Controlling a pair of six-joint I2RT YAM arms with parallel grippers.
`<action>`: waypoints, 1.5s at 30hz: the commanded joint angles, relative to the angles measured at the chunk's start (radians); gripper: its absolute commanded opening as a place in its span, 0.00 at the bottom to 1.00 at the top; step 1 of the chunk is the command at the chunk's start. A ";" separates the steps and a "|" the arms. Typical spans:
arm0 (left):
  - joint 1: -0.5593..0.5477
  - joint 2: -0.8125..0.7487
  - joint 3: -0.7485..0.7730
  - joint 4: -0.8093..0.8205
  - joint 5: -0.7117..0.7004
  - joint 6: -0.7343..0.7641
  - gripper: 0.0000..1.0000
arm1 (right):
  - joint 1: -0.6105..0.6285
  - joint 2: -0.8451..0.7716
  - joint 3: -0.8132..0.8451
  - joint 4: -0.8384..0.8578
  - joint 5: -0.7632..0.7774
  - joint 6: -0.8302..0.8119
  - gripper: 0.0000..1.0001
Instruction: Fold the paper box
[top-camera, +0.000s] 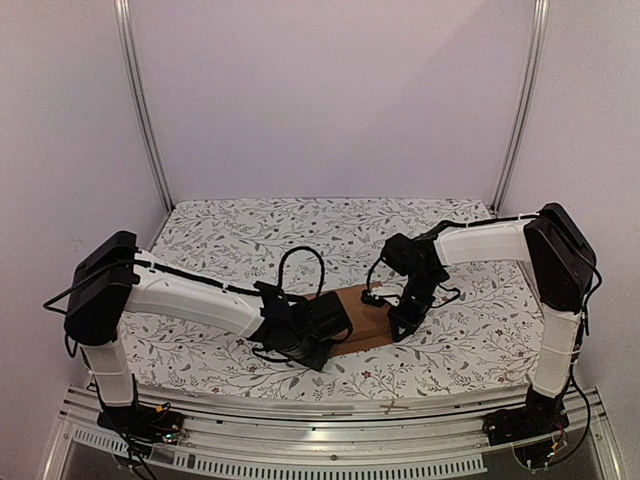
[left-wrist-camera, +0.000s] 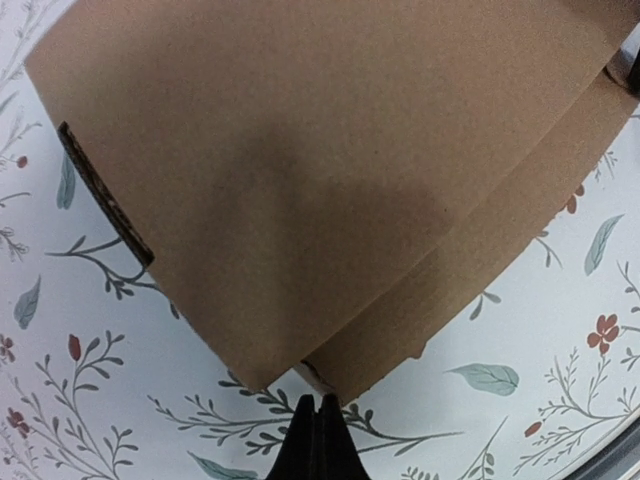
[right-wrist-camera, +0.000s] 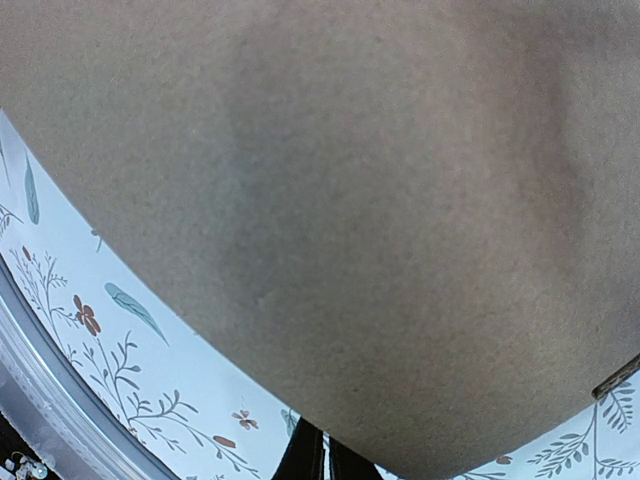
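The paper box (top-camera: 365, 312) is brown cardboard lying on the floral cloth between my two arms. In the left wrist view the paper box (left-wrist-camera: 300, 170) shows an upper panel over a lower layer that sticks out on the right. My left gripper (left-wrist-camera: 320, 405) is shut, its tips at the box's near corner with nothing between them. My left gripper (top-camera: 325, 340) covers the box's left end from above. My right gripper (top-camera: 400, 323) sits at the box's right end. Close up, the right gripper (right-wrist-camera: 326, 445) is shut at the edge of the paper box (right-wrist-camera: 350, 200), which fills that view.
A floral tablecloth (top-camera: 230, 230) covers the table, with white walls and metal posts behind. A metal rail (top-camera: 330, 412) runs along the near edge and also shows as the rail (right-wrist-camera: 40, 390) in the right wrist view. Loose black cables (top-camera: 300, 262) loop above the box.
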 joint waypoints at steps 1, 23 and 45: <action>-0.002 0.038 0.026 0.022 0.024 0.017 0.00 | 0.002 0.103 -0.051 0.085 0.103 -0.002 0.04; 0.029 0.229 0.103 -0.073 0.089 0.030 0.00 | 0.001 0.078 -0.055 0.069 0.085 -0.014 0.04; -0.033 -0.190 -0.028 -0.093 -0.191 -0.135 0.24 | -0.145 0.080 0.521 -0.112 -0.139 -0.304 0.47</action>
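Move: The closed box lies between the hands. Its near-left corner, where the front strip sticks out from under the lid, is only about 2 cm to the right and 1 cm ahead of the shut left fingertips and some 1 cm lower; the box's middle is roughly 8 cm ahead and 6 cm right. From the right hand, the near-right corner is about 1 cm left and 1 cm ahead, and the box's middle 4 cm ahead and 8 cm left. The left hand, fingers shut, sinks about 1.5 cm beside the box's near-left corner and seems to bear down there, then leans some 10 degrees with its left side rising while it eases slightly forward, before lifting some 10 cm clear and starting to open. The right hand holds still at the near-right corner until the left is nearly done, then goes up about 17 cm and forward some 11 cm over and past the box, its fingers parting and its tips swinging back towards the base. ##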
